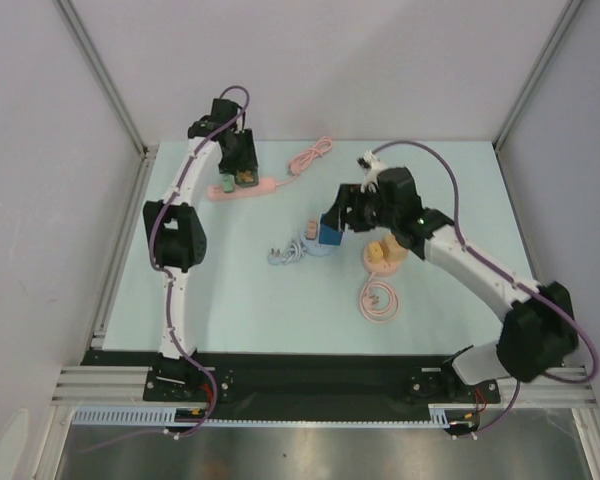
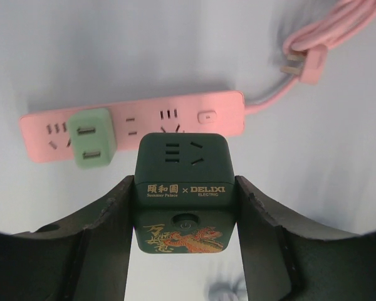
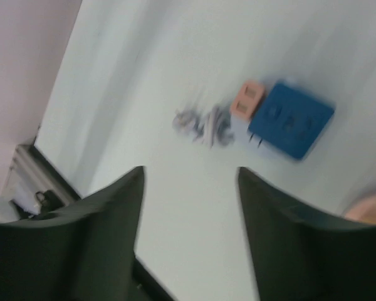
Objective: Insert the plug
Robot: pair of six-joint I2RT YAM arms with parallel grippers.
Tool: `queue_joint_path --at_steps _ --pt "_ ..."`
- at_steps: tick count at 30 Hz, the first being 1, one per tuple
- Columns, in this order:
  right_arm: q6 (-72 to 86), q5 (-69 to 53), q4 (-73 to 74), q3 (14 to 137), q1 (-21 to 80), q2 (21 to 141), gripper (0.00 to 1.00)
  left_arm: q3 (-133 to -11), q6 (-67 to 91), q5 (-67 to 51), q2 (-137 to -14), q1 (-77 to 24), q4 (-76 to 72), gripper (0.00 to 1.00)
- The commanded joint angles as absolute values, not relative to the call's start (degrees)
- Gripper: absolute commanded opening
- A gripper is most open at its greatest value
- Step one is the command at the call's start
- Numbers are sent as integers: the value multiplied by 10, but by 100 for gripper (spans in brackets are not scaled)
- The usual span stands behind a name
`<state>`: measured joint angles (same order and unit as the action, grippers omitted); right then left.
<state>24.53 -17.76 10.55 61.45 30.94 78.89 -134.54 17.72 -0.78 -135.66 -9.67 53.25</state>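
In the left wrist view, my left gripper (image 2: 183, 207) is shut on a dark green cube plug (image 2: 182, 182) printed with gold lettering and a dragon. The cube is held just in front of the pink power strip (image 2: 219, 116), by its middle sockets. A light green adapter (image 2: 91, 138) sits plugged in at the strip's left end. From above, the left gripper (image 1: 242, 168) hangs over the strip (image 1: 265, 187). My right gripper (image 3: 189, 182) is open and empty, a little short of a blue cube plug (image 3: 291, 125) with a small pink adapter (image 3: 247, 100) beside it. That view is blurred.
The strip's own pink cord and plug (image 1: 310, 157) lie at the back. A pale blue cable bundle (image 1: 285, 253) lies left of the blue cube (image 1: 328, 235). An orange block on a round disc (image 1: 384, 254) and a coiled pink cable (image 1: 378, 298) lie under the right arm.
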Motion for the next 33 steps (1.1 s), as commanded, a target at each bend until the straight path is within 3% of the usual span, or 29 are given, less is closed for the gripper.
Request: queue_joint_path --at_steps 1,3,8,10,13,16,22,27,33 --pt "205 -95 132 749 308 908 58 -1286 167 -1 -1178 -93 507 0" --pt "193 -98 131 842 310 973 51 -1215 173 31 -1090 -91 476 0" --pt "202 -86 174 1067 319 1206 10 -968 190 60 -928 -74 394 0" --pt "209 -87 194 1188 322 1278 0 -886 198 35 -860 -75 360 0" --pt "217 -77 208 1338 325 1404 0 -781 228 -28 -773 -76 308 0" --pt "217 -62 154 1385 330 1478 0 -689 265 -104 -719 -77 250 0" --pt "219 -45 50 1387 321 1540 0 -556 333 -168 -613 -83 164 0" --pt "178 -60 26 1400 332 1566 2 -544 316 -145 -569 -83 176 0" --pt "216 -9 -146 1265 339 1516 2 -531 319 -136 -563 -86 170 0"
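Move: The pink strip's cord end lies about 28 cm ahead of the right hand, 15 cm to its left and 18 cm below. The pink cord coil lies some 39 cm ahead and 7 cm left of that hand; nearer, the blue cube is about 14 cm ahead and 2 cm left. From the left hand, holding the dark green adapter, the strip's middle is roughly 4 cm ahead, 2 cm left and 10 cm below. Keeping its pinch on the dark green adapter, the left hand draws back some 24 cm and ends about 12 cm higher, rising, dipping and rising again, its fingers tilting outward and its left side dropping. The right hand sweeps past the blue cube, forward and left, shutting its empty fingers, then sinks about 17 cm to the strip's cord end; contact there can't be confirmed. ##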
